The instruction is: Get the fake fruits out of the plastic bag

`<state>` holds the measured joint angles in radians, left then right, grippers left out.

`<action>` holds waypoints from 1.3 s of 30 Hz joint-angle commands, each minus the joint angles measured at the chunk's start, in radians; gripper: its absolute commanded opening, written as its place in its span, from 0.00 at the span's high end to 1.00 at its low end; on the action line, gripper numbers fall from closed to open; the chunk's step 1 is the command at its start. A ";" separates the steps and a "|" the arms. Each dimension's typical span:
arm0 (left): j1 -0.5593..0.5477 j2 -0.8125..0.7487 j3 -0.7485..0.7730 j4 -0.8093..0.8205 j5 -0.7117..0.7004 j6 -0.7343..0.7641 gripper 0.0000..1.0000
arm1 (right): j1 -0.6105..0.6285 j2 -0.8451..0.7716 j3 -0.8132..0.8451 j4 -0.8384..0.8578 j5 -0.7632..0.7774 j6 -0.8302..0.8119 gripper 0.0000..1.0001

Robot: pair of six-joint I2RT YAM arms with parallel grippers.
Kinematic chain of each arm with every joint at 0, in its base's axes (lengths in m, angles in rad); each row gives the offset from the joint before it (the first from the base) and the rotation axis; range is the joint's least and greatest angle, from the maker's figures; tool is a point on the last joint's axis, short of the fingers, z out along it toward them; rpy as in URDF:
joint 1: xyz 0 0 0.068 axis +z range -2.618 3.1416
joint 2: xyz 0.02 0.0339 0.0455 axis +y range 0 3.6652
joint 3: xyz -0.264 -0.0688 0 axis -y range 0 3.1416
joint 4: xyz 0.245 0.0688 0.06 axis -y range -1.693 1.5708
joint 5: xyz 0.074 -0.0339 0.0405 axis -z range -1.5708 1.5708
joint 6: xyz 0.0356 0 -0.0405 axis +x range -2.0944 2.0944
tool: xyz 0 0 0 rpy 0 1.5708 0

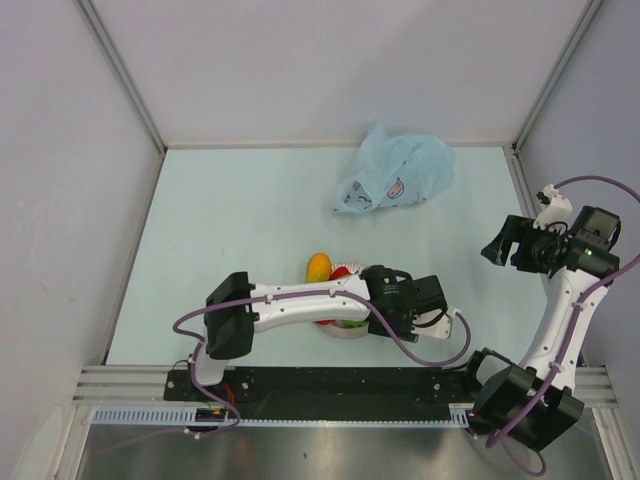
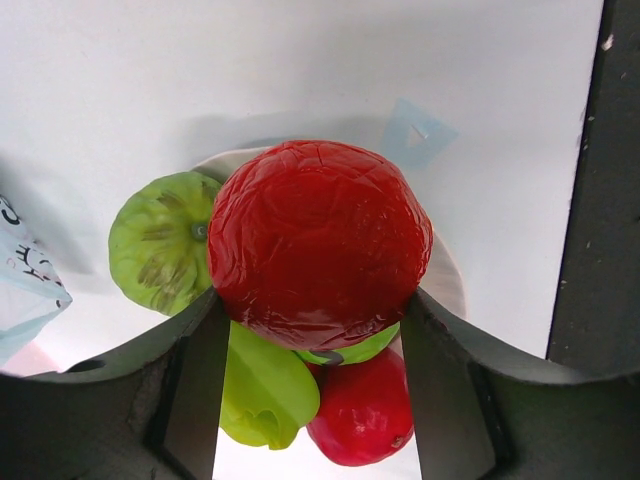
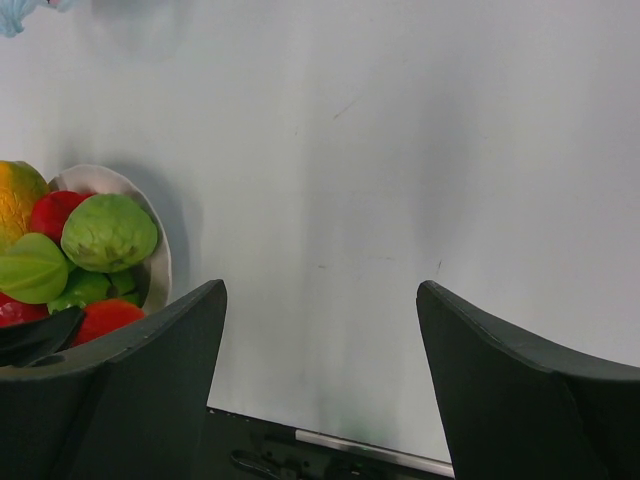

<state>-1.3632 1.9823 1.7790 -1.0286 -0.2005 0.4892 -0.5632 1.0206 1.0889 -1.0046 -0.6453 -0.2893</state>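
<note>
My left gripper (image 2: 315, 305) is shut on a large glossy red fruit (image 2: 318, 250), held just above a white plate (image 2: 446, 282). Under it on the plate lie a green fruit (image 2: 158, 245), a yellow-green one (image 2: 262, 392) and a smaller red one (image 2: 366, 412). From above, the left gripper (image 1: 360, 300) sits over the plate (image 1: 345, 332), with an orange fruit (image 1: 318, 266) beside it. The light-blue plastic bag (image 1: 395, 175) lies crumpled at the back of the table. My right gripper (image 1: 505, 245) hangs raised at the right, open and empty (image 3: 320, 300).
The right wrist view shows the plate (image 3: 160, 262) of fruits at its left and a corner of the bag (image 3: 14, 12) at top left. White walls enclose the table on three sides. A metal rail (image 1: 330, 380) runs along the near edge.
</note>
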 commanded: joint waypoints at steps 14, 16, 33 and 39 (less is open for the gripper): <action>-0.005 -0.011 -0.084 0.107 -0.085 0.075 0.35 | -0.004 -0.007 0.028 0.001 -0.013 0.009 0.18; -0.005 -0.010 -0.087 0.114 -0.094 0.077 0.31 | -0.004 -0.002 0.028 0.001 -0.014 0.009 0.18; -0.005 0.001 -0.079 0.098 -0.137 0.078 0.10 | -0.004 0.030 0.026 -0.003 -0.017 -0.004 0.19; -0.005 0.003 -0.061 0.082 -0.119 0.072 0.10 | -0.004 0.041 0.026 -0.006 -0.020 -0.014 0.19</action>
<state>-1.3655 1.9827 1.6966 -0.9298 -0.3126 0.5583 -0.5632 1.0573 1.0889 -1.0058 -0.6453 -0.2905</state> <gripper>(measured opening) 0.898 0.818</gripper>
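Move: The left gripper already holds the red fruit over the right side of the plate. Its resting spot is about 3 cm below and 1 cm ahead, with the plate's middle some 6 cm to the left, 2 cm ahead and 9 cm below. The watermelon sits about 4 cm left, level fore-and-aft; the round green fruit about 7 cm ahead and 1 cm left, both 5–6 cm lower. From the right gripper, the spot lies roughly 26 cm left, 12 cm back and 12 cm below. Lower the left gripper about 2 cm, easing slightly left, to set the held red fruit down beside the watermelon and the round green fruit. Then open the fingers wide to let go of it while drifting some 1.5 cm forward, with the fingertips swinging a few degrees forward and the hand staying low over the plate. ##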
